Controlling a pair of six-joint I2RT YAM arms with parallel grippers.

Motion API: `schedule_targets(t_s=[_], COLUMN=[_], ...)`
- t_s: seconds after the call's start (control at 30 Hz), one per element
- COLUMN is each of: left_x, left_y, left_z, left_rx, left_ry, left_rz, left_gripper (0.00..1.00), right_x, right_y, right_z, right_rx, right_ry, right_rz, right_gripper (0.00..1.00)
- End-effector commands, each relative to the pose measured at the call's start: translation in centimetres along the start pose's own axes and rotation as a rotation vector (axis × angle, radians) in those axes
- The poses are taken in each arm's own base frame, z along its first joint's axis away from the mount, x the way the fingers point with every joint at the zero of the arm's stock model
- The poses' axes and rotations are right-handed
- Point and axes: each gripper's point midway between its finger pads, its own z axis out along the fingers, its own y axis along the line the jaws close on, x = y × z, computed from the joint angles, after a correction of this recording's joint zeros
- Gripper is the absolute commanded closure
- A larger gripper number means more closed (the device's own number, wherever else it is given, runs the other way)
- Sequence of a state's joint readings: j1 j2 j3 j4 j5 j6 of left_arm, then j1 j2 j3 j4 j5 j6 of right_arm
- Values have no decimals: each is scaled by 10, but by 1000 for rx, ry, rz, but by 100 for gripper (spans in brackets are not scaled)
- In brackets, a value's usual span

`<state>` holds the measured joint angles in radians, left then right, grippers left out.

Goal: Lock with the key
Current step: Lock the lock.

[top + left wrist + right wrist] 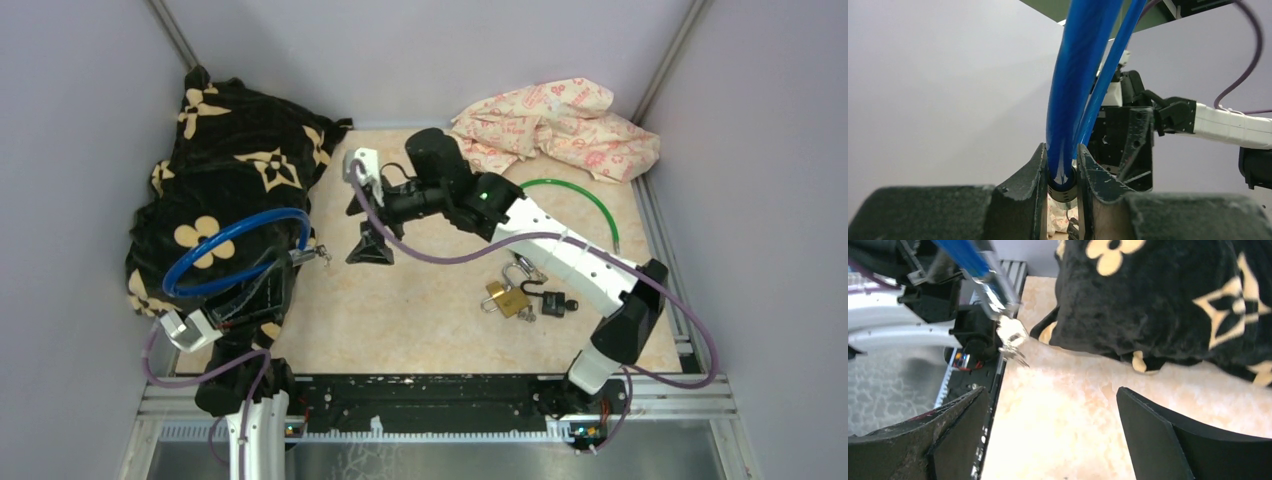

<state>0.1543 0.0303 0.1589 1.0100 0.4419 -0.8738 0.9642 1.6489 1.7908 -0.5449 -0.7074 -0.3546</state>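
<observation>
A blue cable lock (245,217) loops up over the black blanket at the left. My left gripper (283,268) is shut on it near its end, and in the left wrist view the blue cable (1073,75) and its black collar (1064,192) sit pinched inside the left gripper (1062,149). A silver key (320,254) sticks out of the lock's metal end. The right wrist view shows that key (1011,335) hanging below the metal end (995,295). My right gripper (353,234) is just right of the key, and the right gripper (1052,392) is open and holds nothing.
A black flower-patterned blanket (240,150) is piled at the back left and a pink-printed cloth (555,125) at the back right. Brass padlocks (508,298), a black padlock (553,303) and a green cable (585,200) lie under the right arm. Grey walls enclose the table.
</observation>
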Motion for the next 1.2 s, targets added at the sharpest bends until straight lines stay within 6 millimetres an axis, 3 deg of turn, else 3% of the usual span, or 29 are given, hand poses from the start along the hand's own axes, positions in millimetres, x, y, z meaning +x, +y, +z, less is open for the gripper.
schedule_targets(t_s=[0.0, 0.27, 0.47, 0.7, 0.83, 1.07, 1.17], left_x=[-11, -18, -20, -21, -20, -19, -19], left_y=[-10, -13, -12, -13, -12, -12, -12], left_z=[2, 5, 7, 7, 6, 6, 5], left_rx=[33, 46, 36, 36, 31, 32, 31], left_ry=[-43, -62, -70, -71, -68, -66, -65], left_rz=[32, 39, 19, 17, 15, 19, 18], left_gripper=[100, 100, 100, 100, 100, 100, 100], right_x=[-61, -56, -60, -47, -51, -48, -48], right_y=[-6, -2, 14, 20, 29, 37, 37], right_z=[-28, -12, -2, 15, 20, 23, 23], right_rx=[52, -33, -153, -216, -271, -305, -312], right_ry=[-281, -366, -387, -357, -372, -382, -385], right_rz=[169, 459, 423, 393, 350, 327, 326], right_gripper=[4, 24, 35, 36, 41, 68, 89])
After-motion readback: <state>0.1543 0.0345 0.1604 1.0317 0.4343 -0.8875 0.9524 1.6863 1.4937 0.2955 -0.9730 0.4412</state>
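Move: About 3 cm back, 4 cm left and 2 cm higher than the open right hand is the key, sticking out of the blue cable lock. The lock's metal cylinder sits some 4 cm to the left of the key, in line with it; the blue cable loop is centred roughly 18 cm left, 3 cm back and 8 cm above that right hand. From the left hand, which holds the lock, the key is about 7 cm to the right, nearly level. Swinging round for a fresh grip, the right hand first goes about 2 cm forward, then comes back some 5 cm and left 4 cm to the key, rising and then settling slightly. It rolls some 30 degrees, top tipping forward, while its fingertips tip up slightly; the fingers narrow from wide open to pinch around the key. The left hand keeps holding the lock still. ##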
